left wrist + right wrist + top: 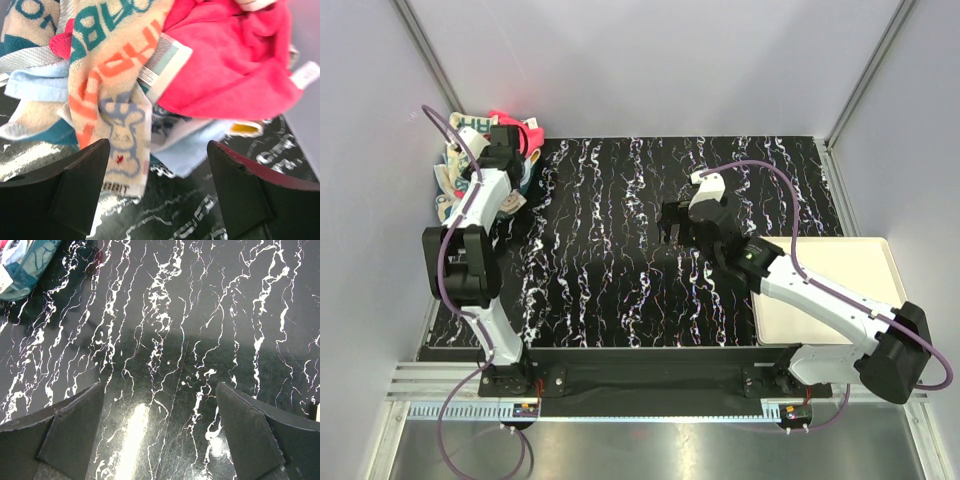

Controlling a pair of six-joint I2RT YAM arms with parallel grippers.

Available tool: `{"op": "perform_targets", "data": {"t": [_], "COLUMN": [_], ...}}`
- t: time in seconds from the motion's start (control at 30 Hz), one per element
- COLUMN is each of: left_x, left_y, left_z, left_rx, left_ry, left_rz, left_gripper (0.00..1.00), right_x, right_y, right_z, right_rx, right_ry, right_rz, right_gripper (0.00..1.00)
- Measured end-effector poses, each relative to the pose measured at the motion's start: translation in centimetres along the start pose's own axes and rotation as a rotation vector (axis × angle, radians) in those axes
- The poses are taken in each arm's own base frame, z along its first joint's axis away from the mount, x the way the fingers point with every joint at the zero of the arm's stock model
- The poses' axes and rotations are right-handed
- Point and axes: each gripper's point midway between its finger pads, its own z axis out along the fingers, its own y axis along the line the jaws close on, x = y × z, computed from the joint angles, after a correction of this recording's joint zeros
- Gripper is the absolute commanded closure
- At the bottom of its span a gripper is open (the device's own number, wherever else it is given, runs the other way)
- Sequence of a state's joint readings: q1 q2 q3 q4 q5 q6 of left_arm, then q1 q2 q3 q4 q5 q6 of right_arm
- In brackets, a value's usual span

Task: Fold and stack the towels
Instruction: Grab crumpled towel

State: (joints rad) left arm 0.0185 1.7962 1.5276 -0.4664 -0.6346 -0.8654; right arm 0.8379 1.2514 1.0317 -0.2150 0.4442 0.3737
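The towels lie in a crumpled pile [470,165] at the table's far left corner. My left gripper [496,142] is open right at the pile. In the left wrist view its gripper [157,165] is open and empty, just short of the cloths. Ahead of it hang a cream towel with coloured block letters [107,80], a bright pink-red towel [230,55] and a light blue towel [192,147]. My right gripper [670,224] is open and empty over the middle of the table. In the right wrist view its gripper [160,410] shows only bare table between the fingers.
A black white-veined mat [620,260] covers the table. A flat cream tray [830,290] lies at the right, under my right arm. Grey walls close in behind and beside the pile. An edge of the pile [25,265] shows at the right wrist view's top left.
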Motion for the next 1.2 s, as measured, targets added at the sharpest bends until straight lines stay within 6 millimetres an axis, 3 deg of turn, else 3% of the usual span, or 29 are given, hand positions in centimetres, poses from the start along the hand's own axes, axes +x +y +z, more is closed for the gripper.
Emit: {"op": "perform_targets", "data": {"t": [0.2,0.43,0.57,0.7,0.73,0.8,0.87,1.03,1.2], "left_x": [1.7,2.8,3.2,3.2,3.2,3.2,3.1,2.2,-0.2], "left_y": [1.4,2.2,2.3,2.2,2.2,2.2,2.1,1.3,-1.4], "left_z": [4.0,5.7,6.0,6.0,6.0,6.0,6.0,4.8,-0.6], "left_rx": [-0.088,-0.119,-0.121,-0.117,-0.117,-0.115,-0.111,-0.067,0.077], "left_ry": [0.029,0.044,0.050,0.048,0.049,0.048,0.047,0.021,-0.067], "left_rz": [0.032,0.053,0.066,0.066,0.067,0.071,0.080,0.115,0.147], "left_gripper": [0.22,0.31,0.47,0.76,0.88,0.99,1.00,1.00,1.00], "right_x": [0.4,1.9,2.1,2.1,2.1,2.2,2.2,2.1,2.1], "right_y": [0.0,0.1,0.1,0.1,0.1,0.1,0.1,0.1,0.1], "right_z": [0.2,1.2,1.3,1.3,1.3,1.3,1.3,1.3,1.3], "right_rx": [0.002,0.008,0.006,0.006,0.006,0.006,0.006,0.006,0.007], "right_ry": [0.009,0.054,0.059,0.060,0.060,0.060,0.060,0.060,0.060], "right_rz": [-0.004,-0.025,-0.026,-0.026,-0.026,-0.027,-0.027,-0.027,-0.031], "right_gripper": [0.00,0.00,0.00,0.00,0.00,0.00,0.00,0.00,0.00]}}
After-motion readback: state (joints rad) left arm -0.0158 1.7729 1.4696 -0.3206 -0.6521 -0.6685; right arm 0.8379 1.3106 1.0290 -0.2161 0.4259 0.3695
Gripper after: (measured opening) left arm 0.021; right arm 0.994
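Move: The lettered beige towel of the crumpled pile lies about 4 cm ahead of the left hand, 5 cm to its left and 8 cm below, its loose near end hanging almost under the open fingers. The red towel is some 3 cm farther out than the beige one and 7 cm to the right of it; a pale blue fold sits about 7 cm left of the hand, 1 cm back. From the right hand the beige towel is roughly 15 cm ahead and 41 cm left. Left hand sinks about 6 cm, pinches the beige towel's near end shut, then lifts 7 cm, drawing right. ##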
